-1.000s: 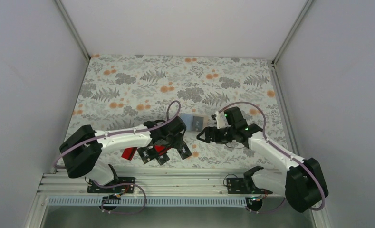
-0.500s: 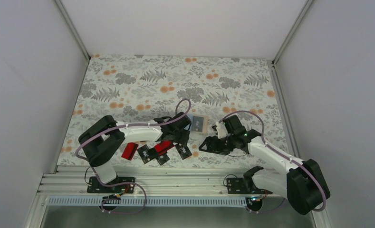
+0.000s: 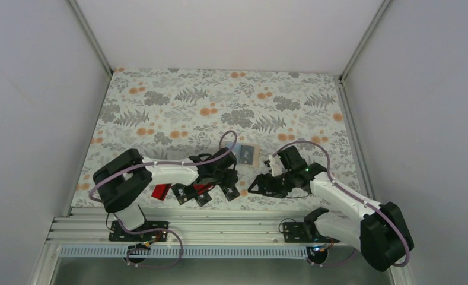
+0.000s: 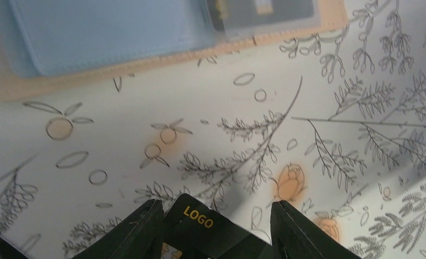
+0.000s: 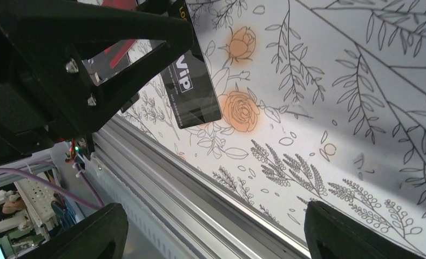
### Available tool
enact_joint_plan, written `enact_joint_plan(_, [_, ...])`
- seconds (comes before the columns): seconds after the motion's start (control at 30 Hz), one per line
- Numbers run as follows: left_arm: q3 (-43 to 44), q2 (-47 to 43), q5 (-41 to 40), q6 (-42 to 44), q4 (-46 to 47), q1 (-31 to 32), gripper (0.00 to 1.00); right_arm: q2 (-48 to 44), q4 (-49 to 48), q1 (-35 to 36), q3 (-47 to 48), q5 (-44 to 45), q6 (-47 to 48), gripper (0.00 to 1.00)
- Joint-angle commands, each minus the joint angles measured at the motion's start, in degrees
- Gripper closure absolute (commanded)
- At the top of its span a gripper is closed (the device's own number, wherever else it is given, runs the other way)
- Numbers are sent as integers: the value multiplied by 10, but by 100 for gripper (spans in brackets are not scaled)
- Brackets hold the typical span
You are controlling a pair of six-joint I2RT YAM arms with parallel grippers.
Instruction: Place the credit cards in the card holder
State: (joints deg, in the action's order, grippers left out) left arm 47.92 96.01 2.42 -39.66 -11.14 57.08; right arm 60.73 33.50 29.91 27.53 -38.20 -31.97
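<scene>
The card holder lies open on the floral cloth, light blue inside with a tan rim; a dark card shows in its clear pocket. Several credit cards lie near the front edge: a red one, black ones, and a black card marked LOGO and vip. My left gripper is open and straddles that card's far end. Its left finger lies along the card's edge. A gap shows at the right fingertip. My right gripper is wide open and empty.
An aluminium rail runs along the table's near edge, close to my right gripper. White walls close in the left, right and back sides. Both arms' cables loop above the wrists.
My left gripper swung right towards the card holder, then came back over the LOGO card with its jaws slightly narrower. My right gripper sank towards the near edge.
</scene>
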Motion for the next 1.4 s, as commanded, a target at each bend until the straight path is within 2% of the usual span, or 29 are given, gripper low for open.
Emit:
enact_joint_plan(0.0, [-27, -8, 18, -17, -15, 16, 50, -9, 22, 12, -5, -13, -2, 17])
enact_joint_plan(0.47, [-18, 5, 40, -23, -6, 70, 53, -1, 16, 21, -28, -27, -1, 14])
enact_joint_plan(0.8, [14, -7, 20, -25, -24, 83, 53, -6, 0, 24, -42, -49, -12, 13])
enact_joint_plan(1.1, [82, -51, -19, -14, -82, 82, 52, -18, -41, 62, -70, -84, -78, 15])
enact_joint_plan(1.37, [45, -100, -29, -10, -115, 57, 52, -48, -92, 121, -102, -40, -189, 15])
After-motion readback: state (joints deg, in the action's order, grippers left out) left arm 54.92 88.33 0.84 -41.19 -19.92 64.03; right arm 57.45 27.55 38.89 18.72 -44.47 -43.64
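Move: The dark credit card lies under the left fingertips: its middle is some 4 cm back of that hand, 1 cm to its left and 1 cm lower. The open card holder sits about 8 cm ahead and 3 cm right of the left hand; the red card is around 11 cm to its left and 3 cm back. From the open right hand, the dark card's middle is about 10 cm left, 1 cm ahead and 5 cm below. Fingertips already resting on the card's far end, the left hand drags it back about 5 cm and a little right towards the table's near edge, turning slightly clockwise, then lifts off some 7 cm, easing forward, fingers half open. The right hand, wide open, backs about 6 cm alongside and sinks slightly, closing in on the card, fingertips tilting some 10 degrees back. ##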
